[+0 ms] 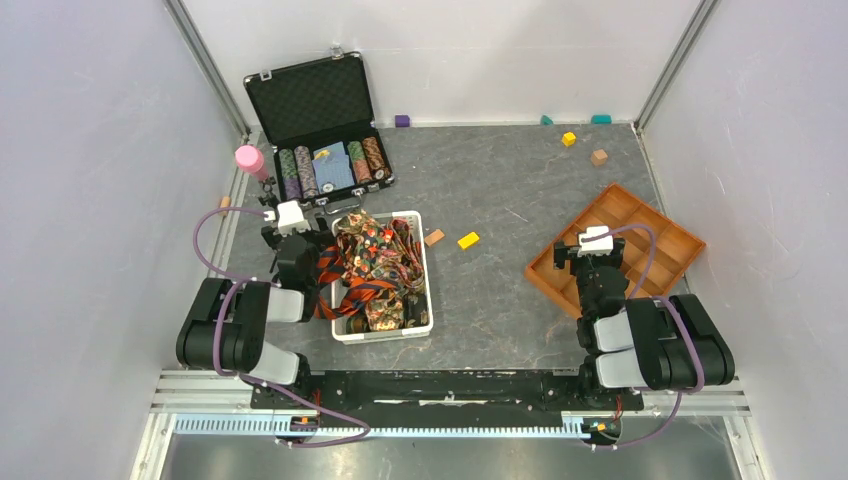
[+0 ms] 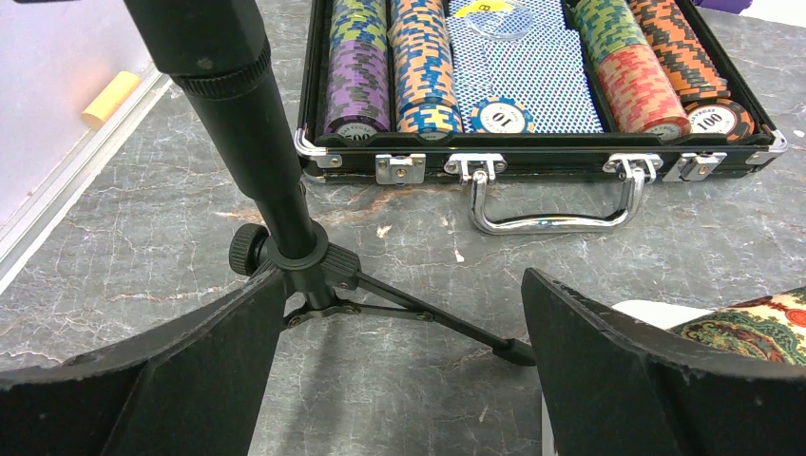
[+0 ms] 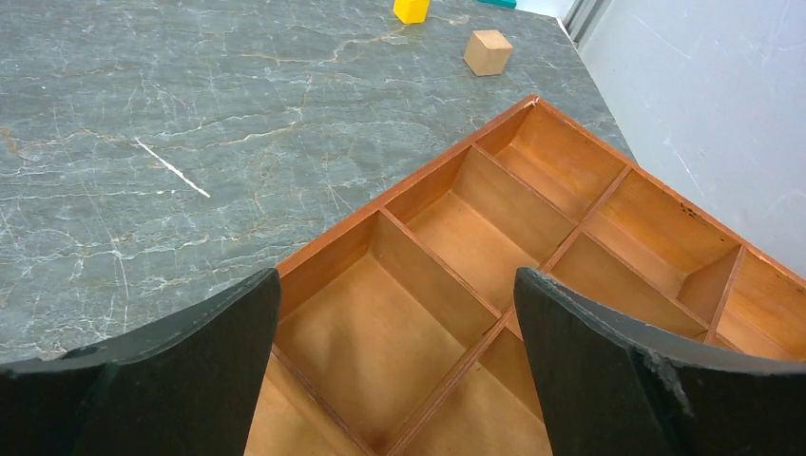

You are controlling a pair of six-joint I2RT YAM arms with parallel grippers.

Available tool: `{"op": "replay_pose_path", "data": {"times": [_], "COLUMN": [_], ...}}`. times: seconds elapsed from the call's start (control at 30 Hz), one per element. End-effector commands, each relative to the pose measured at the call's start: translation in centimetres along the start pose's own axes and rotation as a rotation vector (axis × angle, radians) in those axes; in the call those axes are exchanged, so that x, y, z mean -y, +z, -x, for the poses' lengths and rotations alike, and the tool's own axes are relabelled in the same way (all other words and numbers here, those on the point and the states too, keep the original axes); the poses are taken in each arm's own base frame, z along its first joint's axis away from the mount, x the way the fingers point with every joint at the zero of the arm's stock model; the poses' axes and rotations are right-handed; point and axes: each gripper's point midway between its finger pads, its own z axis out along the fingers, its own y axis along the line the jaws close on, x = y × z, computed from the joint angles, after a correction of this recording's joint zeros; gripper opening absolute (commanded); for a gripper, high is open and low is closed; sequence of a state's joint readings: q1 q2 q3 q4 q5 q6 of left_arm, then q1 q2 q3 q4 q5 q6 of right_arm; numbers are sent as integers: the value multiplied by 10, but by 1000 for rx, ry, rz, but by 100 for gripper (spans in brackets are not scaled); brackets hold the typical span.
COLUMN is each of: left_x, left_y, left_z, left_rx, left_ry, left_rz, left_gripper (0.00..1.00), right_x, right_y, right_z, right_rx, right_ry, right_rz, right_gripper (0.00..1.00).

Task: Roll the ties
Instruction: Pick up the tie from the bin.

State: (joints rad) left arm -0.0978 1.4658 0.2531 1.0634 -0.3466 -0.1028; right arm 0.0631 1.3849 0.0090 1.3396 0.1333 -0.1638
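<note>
Several ties (image 1: pixel 378 265) lie heaped in a white bin (image 1: pixel 424 300) left of the table's middle; an orange-and-dark striped one (image 1: pixel 340 294) hangs over the bin's left side. A patterned tie's edge (image 2: pixel 756 328) shows at the right of the left wrist view. My left gripper (image 1: pixel 285 222) hovers just left of the bin, open and holding nothing (image 2: pixel 404 285), over bare table beside a black tripod stand (image 2: pixel 285 237). My right gripper (image 1: pixel 592 245) is open over the left part of the wooden tray (image 3: pixel 333 242), with nothing between its fingers (image 3: pixel 397 280).
An open black case of poker chips (image 1: pixel 325 170) stands behind the bin. A pink cylinder (image 1: pixel 249 160) tops the tripod at the left wall. Small blocks lie about: brown (image 1: pixel 434 237), yellow (image 1: pixel 467 240), yellow (image 1: pixel 568 139), tan (image 1: pixel 598 157), purple (image 1: pixel 402 121).
</note>
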Motion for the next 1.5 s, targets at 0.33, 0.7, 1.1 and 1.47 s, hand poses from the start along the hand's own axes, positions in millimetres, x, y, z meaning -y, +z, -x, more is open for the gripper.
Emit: {"op": "replay_pose_path", "data": {"times": [0.33, 0.7, 1.1, 1.47], "left_x": [0, -7, -24, -7], "left_y": [-1, -40, -88, -144], "left_z": [7, 38, 75, 72], "left_rx": [31, -15, -42, -386], "left_ry": [53, -30, -244, -346], "left_rz": [6, 116, 174, 109], "left_gripper": [100, 100, 100, 100], "right_x": [7, 33, 45, 45], "right_y": [-21, -21, -8, 5], "right_z": [-12, -9, 25, 34], "right_rx": [-14, -56, -66, -402], "right_ry": [-4, 46, 210, 385], "right_rz": [-33, -186, -262, -354], "right_gripper": [99, 98, 99, 99]}}
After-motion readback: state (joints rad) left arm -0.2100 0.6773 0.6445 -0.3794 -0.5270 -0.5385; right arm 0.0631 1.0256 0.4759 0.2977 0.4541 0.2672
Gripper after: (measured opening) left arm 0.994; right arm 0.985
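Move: The ties lie heaped in the white bin. The middle of the heap is about 20 cm to the right of my empty left hand, some 10 cm back and 5 cm lower. The black tripod stands about 7 cm ahead of that hand and 3 cm to its left, while the chip case lies roughly 15 cm ahead, 9 cm right and 7 cm below. From my right hand the ties are about 51 cm to the left, 5 cm back and some 5 cm below. I lift my open left hand about 11 cm while drawing it back some 10 cm, away from the tripod and chip case, until it hangs high beside the bin, rolling its right side up nearly 20 degrees and swinging a little counter-clockwise. My right hand, also open, eases right above the wooden tray, then climbs to about 7 cm higher with a late push forward, turning clockwise some 20 degrees as its left side rises. ##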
